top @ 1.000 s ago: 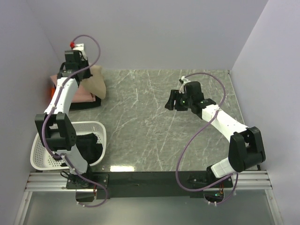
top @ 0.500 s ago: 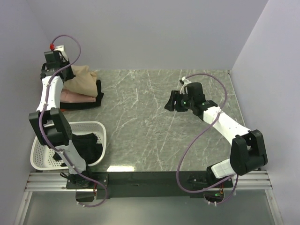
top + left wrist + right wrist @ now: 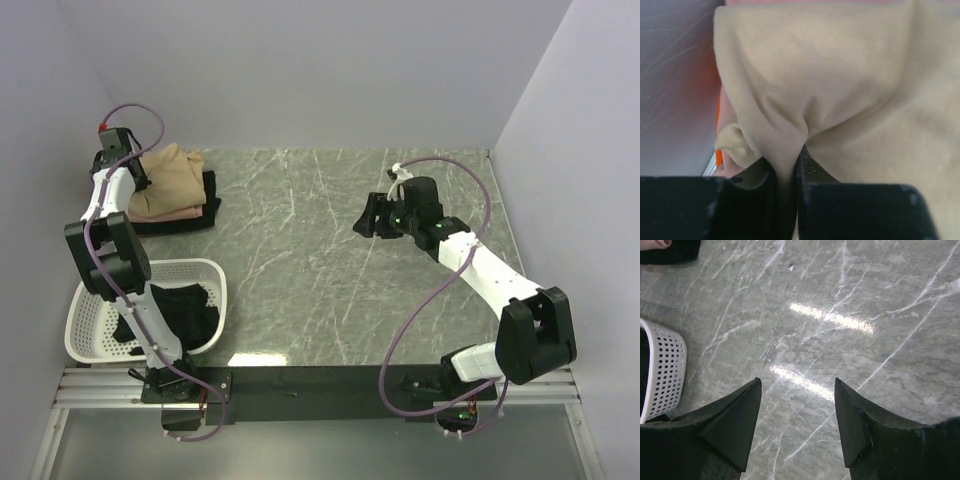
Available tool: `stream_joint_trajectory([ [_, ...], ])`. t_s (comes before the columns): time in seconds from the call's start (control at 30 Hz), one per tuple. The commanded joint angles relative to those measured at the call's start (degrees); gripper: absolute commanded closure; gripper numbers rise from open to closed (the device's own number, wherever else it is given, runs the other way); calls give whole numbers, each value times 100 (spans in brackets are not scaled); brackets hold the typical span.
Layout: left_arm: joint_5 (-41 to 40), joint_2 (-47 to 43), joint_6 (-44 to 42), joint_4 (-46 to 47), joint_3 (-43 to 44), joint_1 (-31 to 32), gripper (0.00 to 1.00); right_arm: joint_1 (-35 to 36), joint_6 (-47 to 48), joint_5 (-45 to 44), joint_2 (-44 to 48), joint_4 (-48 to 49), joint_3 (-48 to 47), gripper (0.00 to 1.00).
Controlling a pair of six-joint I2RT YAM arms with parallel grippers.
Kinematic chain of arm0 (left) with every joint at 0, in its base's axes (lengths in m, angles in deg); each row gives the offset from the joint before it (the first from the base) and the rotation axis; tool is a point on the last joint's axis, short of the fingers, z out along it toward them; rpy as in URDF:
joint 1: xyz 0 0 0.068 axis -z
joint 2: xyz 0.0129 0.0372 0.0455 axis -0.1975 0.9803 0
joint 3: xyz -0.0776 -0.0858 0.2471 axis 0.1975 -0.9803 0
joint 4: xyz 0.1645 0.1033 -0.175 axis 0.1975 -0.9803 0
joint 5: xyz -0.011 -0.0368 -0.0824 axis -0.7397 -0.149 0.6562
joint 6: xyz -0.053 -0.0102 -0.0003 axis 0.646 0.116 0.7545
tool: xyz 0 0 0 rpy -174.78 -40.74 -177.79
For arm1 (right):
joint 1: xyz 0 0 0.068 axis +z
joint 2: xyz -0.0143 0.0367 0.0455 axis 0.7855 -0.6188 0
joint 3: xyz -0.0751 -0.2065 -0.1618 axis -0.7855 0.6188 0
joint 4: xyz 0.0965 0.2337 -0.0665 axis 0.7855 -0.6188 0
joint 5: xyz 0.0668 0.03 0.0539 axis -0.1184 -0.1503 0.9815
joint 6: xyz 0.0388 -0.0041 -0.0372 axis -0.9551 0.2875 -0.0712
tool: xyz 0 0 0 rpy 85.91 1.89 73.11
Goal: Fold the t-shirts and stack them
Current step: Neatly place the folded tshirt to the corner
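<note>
A tan t-shirt [image 3: 170, 180] lies on top of a stack at the back left corner of the table. Below it show the edge of a pink t-shirt [image 3: 188, 212] and a black t-shirt [image 3: 209, 195]. My left gripper [image 3: 135, 170] sits at the stack's left side. In the left wrist view its jaws [image 3: 786, 162] are shut on a pinched fold of the tan t-shirt [image 3: 840, 75], with a sliver of orange cloth [image 3: 718, 107] beside it. My right gripper [image 3: 368, 215] hangs open over the bare marble table [image 3: 805, 315], nothing between its fingers [image 3: 797, 385].
A white perforated basket [image 3: 80, 310] stands at the near left with dark cloth [image 3: 185, 310] in it; its wall [image 3: 665, 370] also shows in the right wrist view. Walls close in the back, left and right sides.
My left arm has swung left and down toward the corner, and the tan t-shirt it lifted now lies spread on the stack. The right arm has barely moved.
</note>
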Motion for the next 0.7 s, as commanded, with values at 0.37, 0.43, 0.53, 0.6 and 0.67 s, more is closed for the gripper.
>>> stream_joint_trajectory([
  [0.37,-1553,-702,526,-109,674,60,47,-59,112,9,241,164,86,33],
  [0.43,-1650,-879,552,-162,682,156,44,-59,112,9,258,173,86,33],
  [0.53,-1816,-1178,491,-268,709,410,38,-50,120,18,284,164,86,32],
  [0.6,-2037,-1354,525,-451,822,525,1,-68,129,18,311,155,86,32],
  [0.67,-2028,-1494,622,-627,954,631,1,-59,155,35,329,138,77,31],
])
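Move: To the left hand's right, about 11 cm over, 4 cm back and 5 cm down, lies the middle of the pink t-shirt on the stack. The beige t-shirt, pinched by its left edge, is already spread over it, its middle some 12 cm right, 3 cm back and 3 cm down. The basket is roughly 31 cm back, 11 cm right and 7 cm lower. From the right hand, the pink t-shirt is about 50 cm left, 9 cm ahead and 10 cm down. Letting go of the beige t-shirt's left edge, the left hand opens its fingers wide while first sliding about 2.5 cm left, nearly level, towards the side wall. It then rises ever faster, some 12 cm in all, clear of the stack, easing back about 2 cm and back rightward over its leftward slide, and turning roughly 10 degrees counter-clockwise. ##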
